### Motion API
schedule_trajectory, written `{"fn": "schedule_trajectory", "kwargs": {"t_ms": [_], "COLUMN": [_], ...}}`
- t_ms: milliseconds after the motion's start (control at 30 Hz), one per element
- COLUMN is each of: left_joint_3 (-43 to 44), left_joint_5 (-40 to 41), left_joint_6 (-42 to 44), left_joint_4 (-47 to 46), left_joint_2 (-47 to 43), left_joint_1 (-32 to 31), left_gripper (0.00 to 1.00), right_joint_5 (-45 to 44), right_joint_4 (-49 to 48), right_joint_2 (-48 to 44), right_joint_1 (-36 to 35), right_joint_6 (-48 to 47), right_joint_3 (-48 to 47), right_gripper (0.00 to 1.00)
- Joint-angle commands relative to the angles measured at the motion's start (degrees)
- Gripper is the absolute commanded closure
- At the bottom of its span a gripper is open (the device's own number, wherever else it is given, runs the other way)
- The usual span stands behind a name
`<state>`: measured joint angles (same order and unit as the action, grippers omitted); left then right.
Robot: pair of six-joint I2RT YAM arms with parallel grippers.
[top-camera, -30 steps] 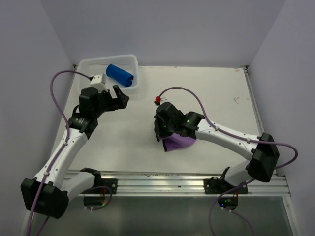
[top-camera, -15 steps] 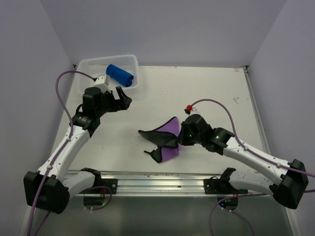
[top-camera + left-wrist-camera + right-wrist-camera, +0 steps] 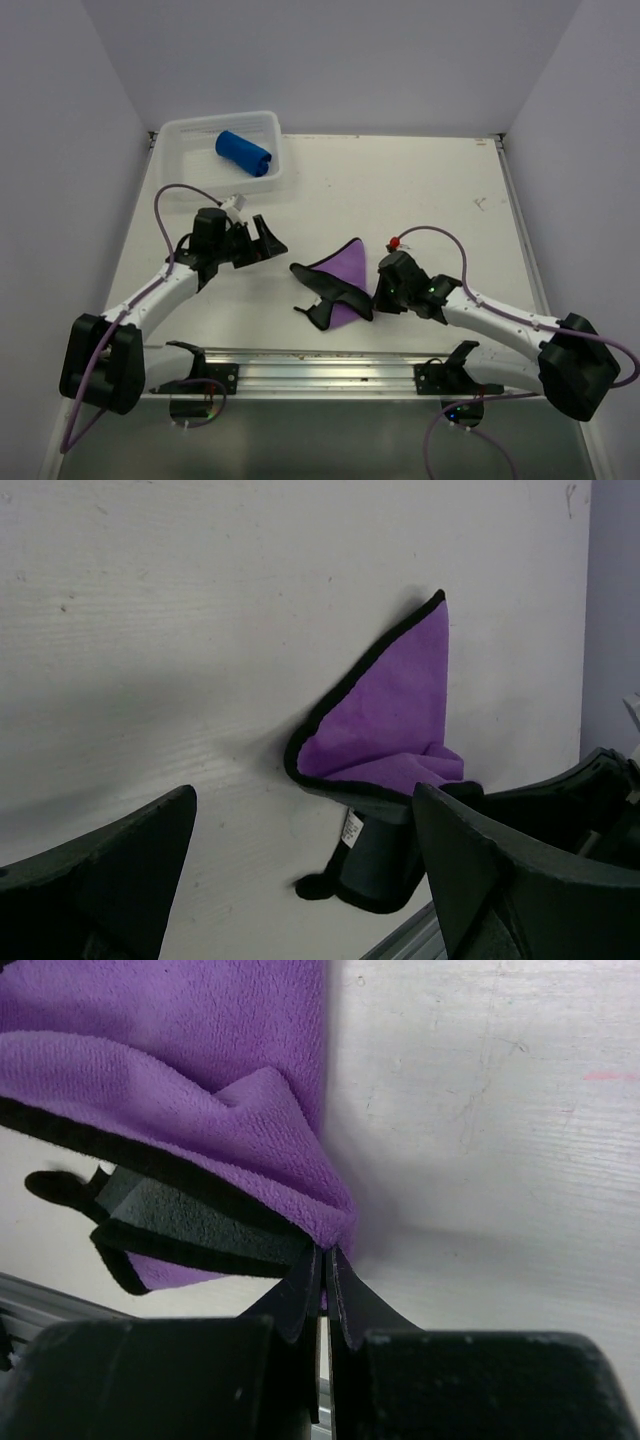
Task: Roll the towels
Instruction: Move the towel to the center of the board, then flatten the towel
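Observation:
The purple towel [image 3: 343, 277] lies crumpled near the table's front middle, its dark edge and grey underside folded out at the near side. My right gripper [image 3: 376, 295] is shut on the towel's right corner [image 3: 300, 1200], low at the table, the jaws [image 3: 325, 1258] pinched on the cloth. My left gripper [image 3: 272, 241] hangs open to the left of the towel, pointing at it, apart from it. In the left wrist view the purple towel [image 3: 390, 705] sits beyond the open fingers [image 3: 303, 805]. The blue towel [image 3: 244, 153] lies rolled in the basket.
The white basket [image 3: 180, 134] stands at the back left corner. A metal rail [image 3: 330, 365] runs along the table's near edge, close in front of the purple towel. Purple cables loop off both arms.
My right gripper dragged the purple towel right and down onto the table, where it partly spread out. My left arm swung from beside the basket down toward the towel.

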<state>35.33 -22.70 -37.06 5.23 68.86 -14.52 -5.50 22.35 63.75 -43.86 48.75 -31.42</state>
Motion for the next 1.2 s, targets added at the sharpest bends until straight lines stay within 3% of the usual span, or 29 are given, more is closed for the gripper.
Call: {"fn": "schedule_trajectory", "kwargs": {"t_ms": [0,367,600,733,967,1167], "left_joint_3": [-0.09,-1.5,0.18,-0.96,-5.18,-4.22], "left_joint_5": [-2.88,-0.07,4.59,6.79,7.32,10.21], "left_joint_6": [-3.63,-8.73,-9.08,-11.1,-19.01,-20.51], "left_joint_4": [-3.74,-6.19,-1.72,-2.16,-13.22,-12.8], "left_joint_2": [-2.15,-1.36,1.98,1.63,-0.13,2.51], "left_joint_1": [-1.55,-8.14,-13.59,-13.95,-13.95,-14.22], "left_gripper": [0.07,0.06,0.06,0.06,0.04,0.05], "right_joint_5": [1.72,4.44,4.88,5.23,5.23,7.08], "right_joint_4": [-6.52,-11.63,-12.59,-14.0,-15.32,-16.2], "right_joint_2": [1.55,3.05,1.12,0.15,-0.99,-2.22], "right_joint_1": [0.09,0.17,0.17,0.17,0.17,0.17], "right_joint_6": [1.78,1.7,1.79,2.05,1.61,1.61], "right_joint_3": [1.8,3.29,4.87,6.19,8.39,9.97], "right_gripper": [1.0,1.0,1.0,1.0,1.0,1.0]}}
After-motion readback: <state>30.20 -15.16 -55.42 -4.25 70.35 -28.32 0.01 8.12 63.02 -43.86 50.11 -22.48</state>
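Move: To the left hand's right, about 15 cm, and some 5 cm nearer the base lies the middle of the purple towel, roughly 9 cm below the open fingers. The towel's left corner is only about 5 cm to the right and 2 cm back, while the blue roll in the white bin sits some 31 cm ahead and 12 cm left. From the right hand, which already pinches the towel's right end, its middle is about 8 cm left, 6 cm ahead and 3 cm lower. Sweeping about 6 cm to the right and 4 cm back, the open left hand comes in over the towel's left corner, lifting a little before sinking, then edges about 1.5 cm forward as its wrist tilts slightly. The right hand keeps its pinch on the towel's right end, lowering it about 2 cm towards the board and carrying it a little left. ##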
